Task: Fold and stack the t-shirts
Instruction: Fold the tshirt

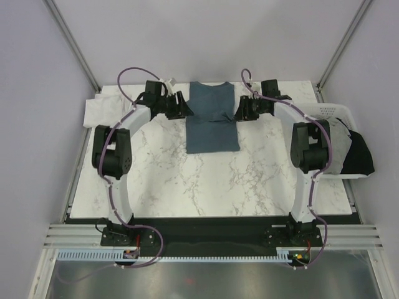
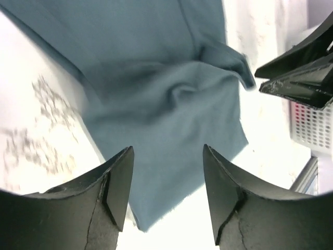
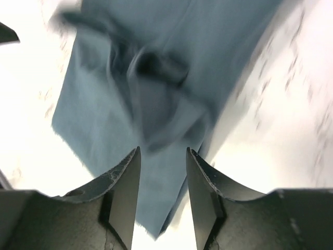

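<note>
A dark slate-blue t-shirt (image 1: 212,118) lies folded into a narrow strip at the back middle of the marble table, with a small crease across its middle. My left gripper (image 1: 181,107) hovers at its left edge, my right gripper (image 1: 239,111) at its right edge. In the left wrist view the left gripper (image 2: 166,156) is open above a corner of the blue t-shirt (image 2: 156,78), gripping nothing. The right wrist view shows the right gripper (image 3: 163,156) open over the blurred blue t-shirt (image 3: 156,62), whose corner lies below the jaws. A white t-shirt (image 1: 101,111) lies at the back left.
A white slatted basket (image 1: 336,112) stands at the table's right edge, with a light grey t-shirt (image 1: 340,146) and a black t-shirt (image 1: 360,156) draped over it. The basket (image 2: 312,125) also shows in the left wrist view, behind the right gripper's fingers (image 2: 296,73). Metal frame posts rise at the back corners.
</note>
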`<state>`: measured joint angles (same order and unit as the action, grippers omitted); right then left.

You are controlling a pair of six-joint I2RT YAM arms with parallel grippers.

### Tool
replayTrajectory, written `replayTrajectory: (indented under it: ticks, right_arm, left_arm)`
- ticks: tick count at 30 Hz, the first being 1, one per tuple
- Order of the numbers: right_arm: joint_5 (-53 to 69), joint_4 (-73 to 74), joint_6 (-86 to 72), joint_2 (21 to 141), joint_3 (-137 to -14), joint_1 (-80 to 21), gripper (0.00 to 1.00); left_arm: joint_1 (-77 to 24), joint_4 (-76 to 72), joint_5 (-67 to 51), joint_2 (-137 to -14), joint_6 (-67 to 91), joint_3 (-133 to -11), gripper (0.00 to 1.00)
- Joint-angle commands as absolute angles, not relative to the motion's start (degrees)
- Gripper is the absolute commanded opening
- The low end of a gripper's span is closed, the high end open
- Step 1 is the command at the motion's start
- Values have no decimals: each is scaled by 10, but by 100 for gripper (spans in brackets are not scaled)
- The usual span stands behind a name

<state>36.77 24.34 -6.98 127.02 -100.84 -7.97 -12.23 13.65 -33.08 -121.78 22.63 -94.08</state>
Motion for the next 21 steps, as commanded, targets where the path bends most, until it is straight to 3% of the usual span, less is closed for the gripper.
replayTrajectory:
  ticks: [1, 6, 21]
  right_arm:
    - [374, 201, -48, 1145, -924, -76, 48]
    - [417, 214, -42, 1100, -840, -76, 50]
    - [470, 241, -29, 1146, -759, -76, 50]
  left_arm:
    - [-119, 141, -353, -1086, 196, -877, 64]
    - [-119, 198, -393, -1072, 191, -786, 66]
    - [-116, 232, -412, -1177, 185, -755, 66]
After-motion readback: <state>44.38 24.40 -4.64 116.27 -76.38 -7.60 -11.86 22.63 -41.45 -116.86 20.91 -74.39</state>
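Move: The shirt's near-left hem corner lies about 14 cm back from the left hand, nearly in line with it sideways and some 10 cm below. The near-right hem corner lies about 13 cm back from the right hand, straight in line and 7 cm lower. The just-released shirt edge bulges level with the left hand, about 7 cm to its right and 5 cm below; the shirt's far edge is roughly 14 cm ahead and 7 cm right of the left hand, 9 cm down. With fingers already parted and staying open, both hands leave the laid-over shirt edge and arc back towards the base, rising some 4 to 5 cm over the shirt before dropping to its near hem, the left ending some 7 cm lower than it began and the right about 4 cm lower. They travel 12 to 13 cm back in all, the left tipping its fingers downward by about 25 degrees and the right less, so that each comes close over its own near corner without closing on it. ##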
